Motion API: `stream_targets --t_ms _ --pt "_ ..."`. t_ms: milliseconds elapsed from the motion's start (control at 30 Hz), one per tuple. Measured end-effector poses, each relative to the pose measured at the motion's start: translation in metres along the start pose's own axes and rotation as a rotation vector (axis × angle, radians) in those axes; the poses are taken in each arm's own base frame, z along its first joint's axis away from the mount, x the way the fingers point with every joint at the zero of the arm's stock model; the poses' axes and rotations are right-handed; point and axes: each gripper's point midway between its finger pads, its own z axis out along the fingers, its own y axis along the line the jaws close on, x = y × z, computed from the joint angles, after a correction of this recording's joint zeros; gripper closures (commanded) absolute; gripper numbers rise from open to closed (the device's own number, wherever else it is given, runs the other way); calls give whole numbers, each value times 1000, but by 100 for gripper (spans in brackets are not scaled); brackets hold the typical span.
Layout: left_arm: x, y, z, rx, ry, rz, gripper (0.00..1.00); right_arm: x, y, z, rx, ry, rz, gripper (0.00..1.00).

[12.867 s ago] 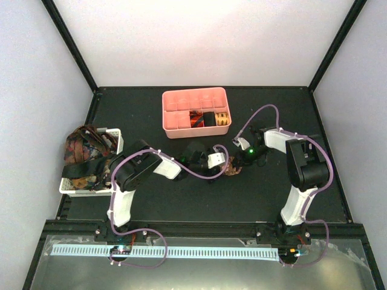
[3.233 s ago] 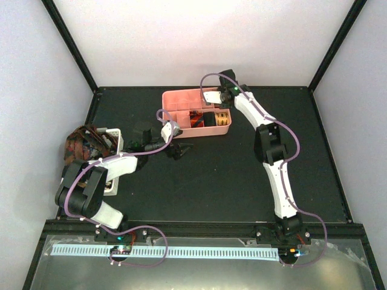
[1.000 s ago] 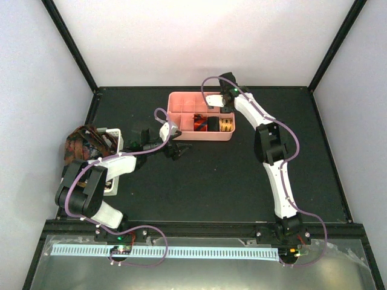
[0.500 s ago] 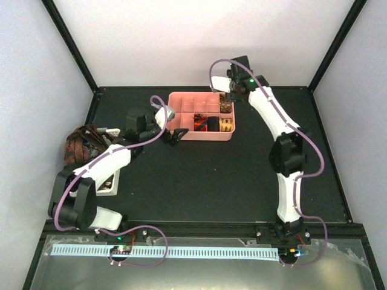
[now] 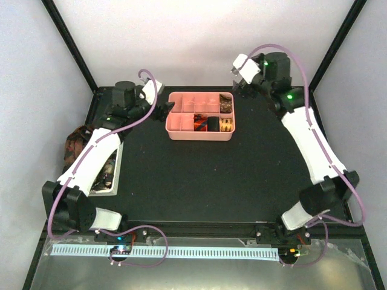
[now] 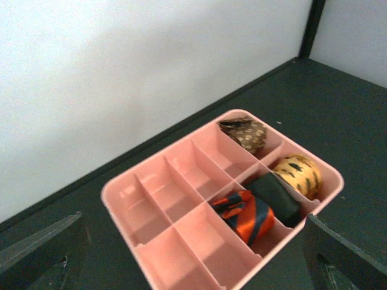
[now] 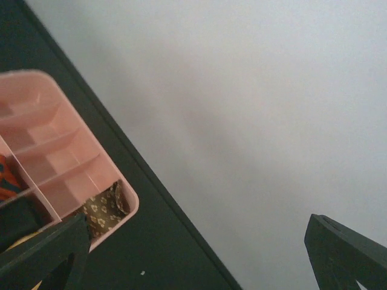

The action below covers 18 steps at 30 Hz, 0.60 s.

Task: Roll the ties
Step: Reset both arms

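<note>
Four rolled ties lie in the pink tray (image 5: 181,130): a brown printed tie (image 5: 226,104) in the back right compartment, and red-orange (image 5: 196,122), black (image 5: 210,124) and gold (image 5: 225,125) ties along the front. The left wrist view shows the brown tie (image 6: 245,133), gold tie (image 6: 296,173), black tie (image 6: 275,196) and red-orange tie (image 6: 245,214). My left gripper (image 5: 165,110) hangs open and empty just left of the tray (image 6: 121,193). My right gripper (image 5: 240,86) is open and empty, raised behind the tray's back right corner (image 7: 130,202), near the brown tie (image 7: 100,211).
A bundle of unrolled patterned ties (image 5: 77,145) fills the white basket (image 5: 113,176) at the table's left edge, partly hidden under my left arm. The white back wall stands close behind the tray. Black frame posts rise at both back corners.
My right gripper has opened, left the brown tie in the back right compartment and lifted back to the right. My left arm has swung back toward the left corner.
</note>
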Motion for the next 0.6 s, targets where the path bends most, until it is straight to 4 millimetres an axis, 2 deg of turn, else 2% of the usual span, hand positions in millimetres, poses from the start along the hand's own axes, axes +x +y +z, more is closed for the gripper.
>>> stream_targets --t_ms 133,267,400,600 --pt "20 16 -5 -56 84 1 1 6 -15 -37 27 -57 208 0" --pt "46 30 -11 -94 180 -29 1 40 -11 -62 13 -62 424 0" --pt "78 37 -13 -121 260 -68 1 82 15 -71 -31 -26 602 0" --pt "157 27 -17 -122 428 -130 1 151 89 -57 -161 87 815 0"
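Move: Both hands hang open and empty, high above the table. The rolled brown tie lies in the pink box, some 13 cm ahead of the right hand, 3 cm to its left and 31 cm below. The yellow roll sits about 8 cm nearer than the brown tie, with the black roll 4 cm left of the yellow. From the left hand, the brown tie is about 17 cm ahead, 24 cm right and 24 cm down. Touching nothing, both open hands head for the bare table on either side of the pink box. The right rises slightly, then sinks, ending about 13 cm lower and drawn back and to the right, rolling left side up and tipping down. The left sinks about 14 cm, swings left and finally eases back, its fingers tipping down some 20 degrees. ##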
